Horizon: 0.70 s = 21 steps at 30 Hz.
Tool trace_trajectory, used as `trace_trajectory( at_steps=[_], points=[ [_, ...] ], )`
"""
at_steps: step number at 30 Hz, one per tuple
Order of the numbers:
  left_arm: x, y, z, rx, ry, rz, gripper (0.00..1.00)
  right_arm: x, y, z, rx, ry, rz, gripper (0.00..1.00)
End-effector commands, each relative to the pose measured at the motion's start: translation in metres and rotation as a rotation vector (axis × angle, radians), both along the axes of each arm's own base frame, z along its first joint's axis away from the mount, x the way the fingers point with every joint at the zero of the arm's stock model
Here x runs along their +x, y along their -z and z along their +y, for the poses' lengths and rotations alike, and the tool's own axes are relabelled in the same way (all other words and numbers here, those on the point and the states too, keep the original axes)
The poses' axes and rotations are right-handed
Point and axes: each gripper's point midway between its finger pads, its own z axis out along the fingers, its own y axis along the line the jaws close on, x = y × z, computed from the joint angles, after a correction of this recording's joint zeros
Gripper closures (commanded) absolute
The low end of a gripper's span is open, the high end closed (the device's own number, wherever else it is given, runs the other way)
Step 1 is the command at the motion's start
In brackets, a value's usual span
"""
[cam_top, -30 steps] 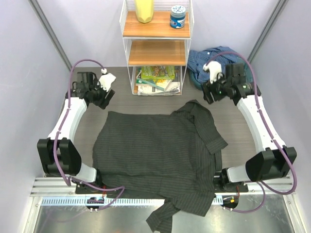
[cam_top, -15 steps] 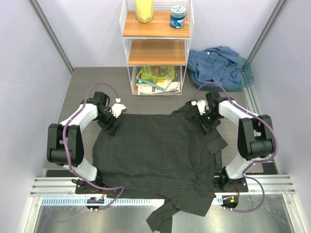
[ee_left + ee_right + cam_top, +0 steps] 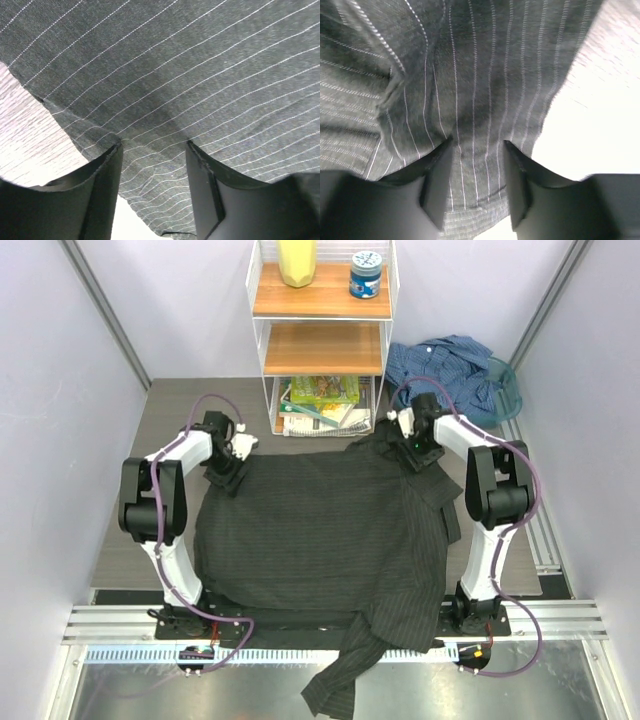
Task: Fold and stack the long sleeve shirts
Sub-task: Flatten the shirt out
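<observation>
The dark pinstriped long sleeve shirt (image 3: 320, 530) lies spread flat on the table, one sleeve hanging over the near edge. My left gripper (image 3: 228, 462) is down on its far left corner. Its fingers (image 3: 102, 190) stand apart, with the cloth's edge (image 3: 155, 165) flat between them. My right gripper (image 3: 408, 445) sits at the far right corner by the collar. There the striped cloth and its hem (image 3: 477, 165) fill the narrow gap between the fingers (image 3: 437, 180). The blue shirt (image 3: 445, 365) lies crumpled in a teal basket (image 3: 508, 390) at the back right.
A white wire shelf unit (image 3: 322, 335) stands at the back centre, with books and magazines (image 3: 322, 405) on its lowest level just beyond the shirt's far edge. A yellow container (image 3: 297, 262) and a blue-lidded jar (image 3: 366, 274) sit on top. Walls close in on both sides.
Both arms came down from the back onto the dark shirt's far corners and narrowed their jaws. They then moved toward the shelf, and the shirt slid that way with them.
</observation>
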Motion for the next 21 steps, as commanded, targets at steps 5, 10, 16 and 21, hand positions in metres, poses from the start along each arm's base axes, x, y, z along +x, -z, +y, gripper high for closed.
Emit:
trace_trajectory(
  at_steps=[5, 10, 16, 21],
  points=[
    [-0.002, -0.045, -0.029, -0.171, 0.035, -0.059, 0.33, -0.003, -0.121, -0.002, 0.258, 0.085, -0.183, 0.37],
    [-0.015, -0.086, -0.039, -0.230, 0.077, -0.124, 0.08, -0.028, -0.103, -0.044, 0.318, 0.222, -0.090, 0.30],
    [-0.025, -0.107, -0.039, -0.237, 0.101, -0.208, 0.06, -0.045, -0.067, -0.062, 0.389, 0.341, 0.014, 0.29],
    [-0.031, -0.115, -0.040, -0.249, 0.106, -0.214, 0.05, -0.046, -0.037, -0.068, 0.377, 0.390, 0.050, 0.29]
  ],
)
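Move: The right hand is on the folded-over sleeve, whose cuff lies about 6 cm back and 6 cm right of it, some 3 cm lower; the laundry basket is roughly 15 cm ahead and 8 cm right. The left hand is on the shirt near its far-left corner, which lies some 6 cm ahead, level sideways, about 2 cm lower; the shirt's middle is around 8 cm back and 18 cm right. Both open wider and lift about 11 cm off the shirt, the right swinging right, then sinking back beside the cuff. ##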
